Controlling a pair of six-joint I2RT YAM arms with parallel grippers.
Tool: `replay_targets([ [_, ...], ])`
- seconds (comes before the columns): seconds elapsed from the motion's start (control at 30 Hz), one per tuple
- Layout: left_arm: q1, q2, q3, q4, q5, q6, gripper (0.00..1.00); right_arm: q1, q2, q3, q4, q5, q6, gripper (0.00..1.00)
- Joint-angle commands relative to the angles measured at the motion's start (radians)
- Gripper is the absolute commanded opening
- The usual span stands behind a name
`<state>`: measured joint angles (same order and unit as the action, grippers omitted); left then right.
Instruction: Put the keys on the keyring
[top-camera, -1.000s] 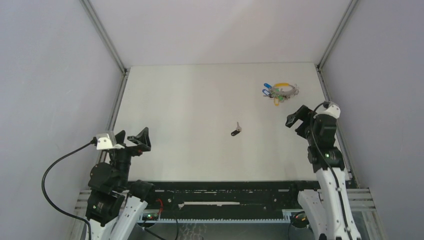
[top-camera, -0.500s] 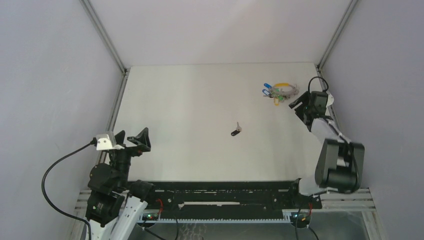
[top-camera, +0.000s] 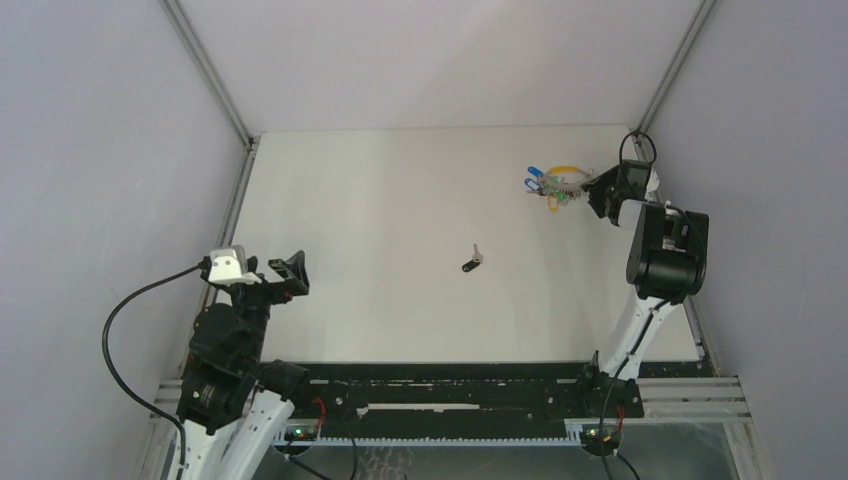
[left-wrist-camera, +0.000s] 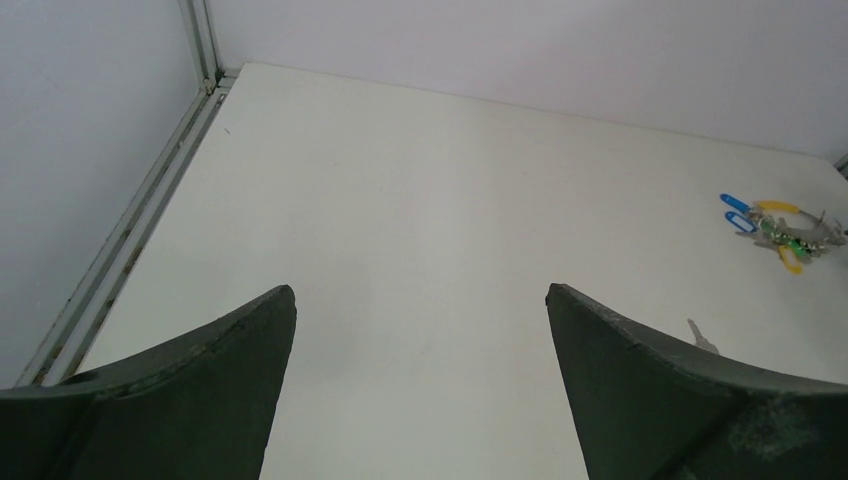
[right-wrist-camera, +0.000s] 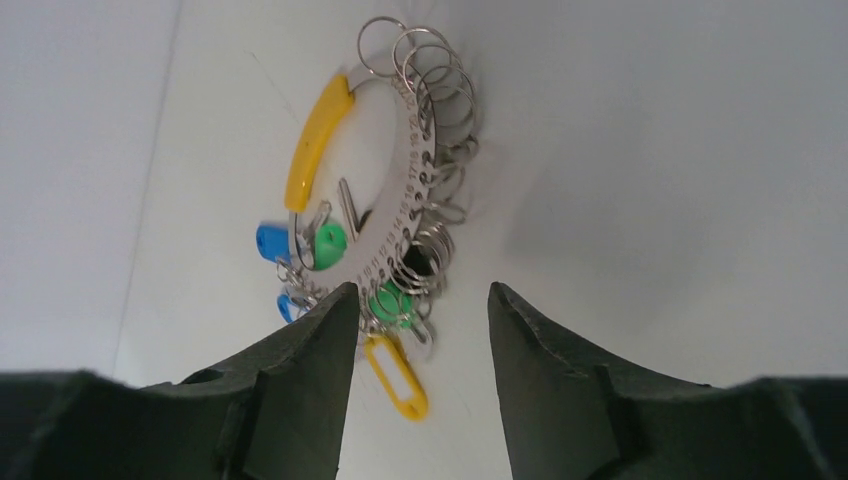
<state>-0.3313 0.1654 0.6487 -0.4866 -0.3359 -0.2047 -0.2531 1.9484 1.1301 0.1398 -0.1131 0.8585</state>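
Note:
The key (top-camera: 473, 260), black head and short silver blade, lies flat near the table's middle; in the left wrist view only its blade (left-wrist-camera: 702, 338) shows past my finger. The keyring (top-camera: 556, 185), a silvery ring with a yellow band and blue and green tags, lies at the far right (left-wrist-camera: 785, 228). My right gripper (top-camera: 598, 190) is right beside it. In the right wrist view the keyring (right-wrist-camera: 405, 190) fills the middle, and my right gripper (right-wrist-camera: 420, 292) is open with the ring's near end, a green tag and small rings between the fingertips. My left gripper (top-camera: 278, 276) hovers wide open at the near left (left-wrist-camera: 420, 295), holding nothing.
Grey walls with aluminium rails (top-camera: 238, 205) close the table on the left, right and back. A black rail (top-camera: 450, 385) runs along the near edge between the arm bases. A yellow tag (right-wrist-camera: 398, 375) of the bunch lies between my right fingers.
My right arm reached out and forward to the keyring, and its jaws narrowed somewhat around the ring's end. The left arm shifted slightly right. The key and keyring have not moved.

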Motion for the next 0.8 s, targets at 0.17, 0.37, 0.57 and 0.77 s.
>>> replay_targets([
  [0.17,0.025,0.057,-0.009,0.045,0.023,0.027,1.00,-0.002,0.138,0.136,0.048,-0.055,0.123,0.48],
  [0.37,0.029,0.059,-0.009,0.048,0.028,0.027,1.00,0.001,0.200,0.172,0.040,-0.054,0.187,0.45],
  [0.57,0.032,0.062,-0.009,0.049,0.031,0.027,1.00,0.000,0.269,0.208,0.043,-0.082,0.255,0.38],
  [0.77,0.034,0.063,-0.009,0.048,0.034,0.029,1.00,0.018,0.307,0.290,-0.027,-0.129,0.219,0.19],
])
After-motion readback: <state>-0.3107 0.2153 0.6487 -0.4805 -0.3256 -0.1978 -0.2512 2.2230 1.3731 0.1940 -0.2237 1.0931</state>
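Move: The keyring lies with its middle about 7 cm ahead of my right hand, 4 cm to its left and 3 cm lower. Its blue tags are some 8 cm left of that middle, the yellow tag about 5 cm nearer me and 4 cm left of it. The loose key is far off, roughly 28 cm left of my right hand and 11 cm back. From my left hand the keyring is about 37 cm ahead, 57 cm right, 27 cm down. I slide my right hand forward about 6 cm and sink nearly 3 cm, towards the metal band on the keyring's near side, rolling my wrist some 15 degrees so that its left side rises. Meanwhile I narrow my fingers from half open to about a quarter, bringing their tips to either side of the band. ##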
